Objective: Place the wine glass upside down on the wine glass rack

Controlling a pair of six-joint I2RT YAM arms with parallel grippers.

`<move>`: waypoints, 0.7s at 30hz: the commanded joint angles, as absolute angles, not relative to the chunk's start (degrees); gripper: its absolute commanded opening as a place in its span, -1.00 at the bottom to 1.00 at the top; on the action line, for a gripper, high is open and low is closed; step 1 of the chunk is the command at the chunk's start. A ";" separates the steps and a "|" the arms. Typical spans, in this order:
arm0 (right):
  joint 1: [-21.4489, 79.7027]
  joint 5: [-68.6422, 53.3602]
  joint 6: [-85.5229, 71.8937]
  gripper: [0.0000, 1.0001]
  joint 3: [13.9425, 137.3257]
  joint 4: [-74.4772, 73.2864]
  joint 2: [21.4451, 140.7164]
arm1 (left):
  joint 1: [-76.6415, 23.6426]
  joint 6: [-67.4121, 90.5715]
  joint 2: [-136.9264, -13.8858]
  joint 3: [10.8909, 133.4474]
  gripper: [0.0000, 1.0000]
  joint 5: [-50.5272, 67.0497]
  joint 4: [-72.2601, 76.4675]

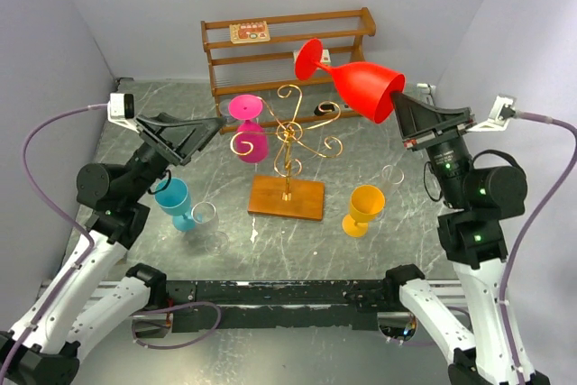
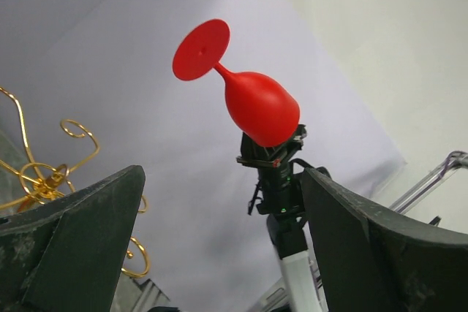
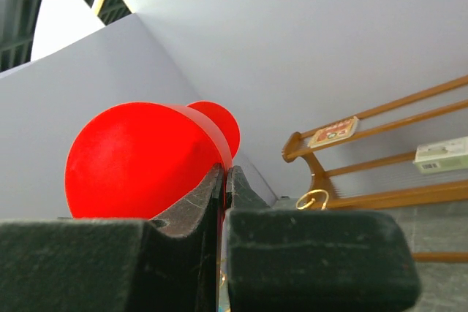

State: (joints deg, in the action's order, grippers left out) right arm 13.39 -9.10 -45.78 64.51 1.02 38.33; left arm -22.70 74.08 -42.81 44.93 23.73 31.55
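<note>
A red wine glass (image 1: 361,86) is held high over the table, tilted, its foot pointing up and left toward the back wall. My right gripper (image 1: 398,107) is shut on the glass's rim; in the right wrist view the fingers (image 3: 197,210) pinch the thin red wall of the bowl (image 3: 139,162). The gold wire wine glass rack (image 1: 288,146) stands mid-table on a wooden base, below and left of the red glass. My left gripper (image 1: 206,132) is open with nothing between its jaws, beside the rack's left arms; its camera looks up at the red glass (image 2: 259,107) and gold scrolls (image 2: 44,180).
A pink glass (image 1: 248,132) hangs upside down on the rack's left side. A blue glass (image 1: 173,200) and a clear glass (image 1: 207,223) stand at the left, a yellow glass (image 1: 364,209) and another clear glass (image 1: 392,173) at the right. A brown wooden shelf (image 1: 288,51) lines the back wall.
</note>
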 commanded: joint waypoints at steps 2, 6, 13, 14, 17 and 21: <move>13.07 -9.64 -49.54 -1.00 63.75 12.65 40.69 | -27.68 77.37 -43.95 44.90 0.99 15.30 33.76; 13.04 -8.09 -49.36 -1.00 65.17 13.62 42.06 | -30.09 80.20 -46.18 42.55 0.96 14.13 38.81; 13.09 -10.76 -48.38 -1.00 68.38 13.48 45.73 | -33.10 80.96 -48.01 41.99 0.96 10.95 41.75; 13.07 -10.74 -47.74 -1.00 69.08 13.33 46.50 | -33.47 80.62 -48.28 42.43 0.96 10.79 41.62; 14.16 -9.18 -44.81 -1.00 72.16 10.59 48.67 | -33.83 80.12 -48.93 43.88 0.97 10.53 40.96; 14.91 -11.15 -43.89 -1.00 72.56 11.69 50.24 | -33.93 79.89 -50.45 46.40 0.99 10.73 40.60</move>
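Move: The red wine glass, foot pointing up and left, has its middle about 24 cm to the right of the empty left hand, 6 cm ahead and 7 cm higher. The wine glass rack's top hub is roughly 15 cm right of that hand, 8 ahead and 16 below, with the pink glass on its left arm, 6 cm right, 10 ahead and 18 below. From the right hand, which already pinches the red bowl's rim, the hub lies some 18 cm left, 6 ahead and 21 below. Lifting the red glass on high over the table, the right hand goes up and forward about 4 cm each way, drifting slightly left and keeping its pinch on the rim. The left hand, fingers wide open, closes in from the other side, going some 3 cm right and a little forward, dipping and then partly recovering, while it rolls about 10 degrees counter-clockwise as seen from behind the gripper. ##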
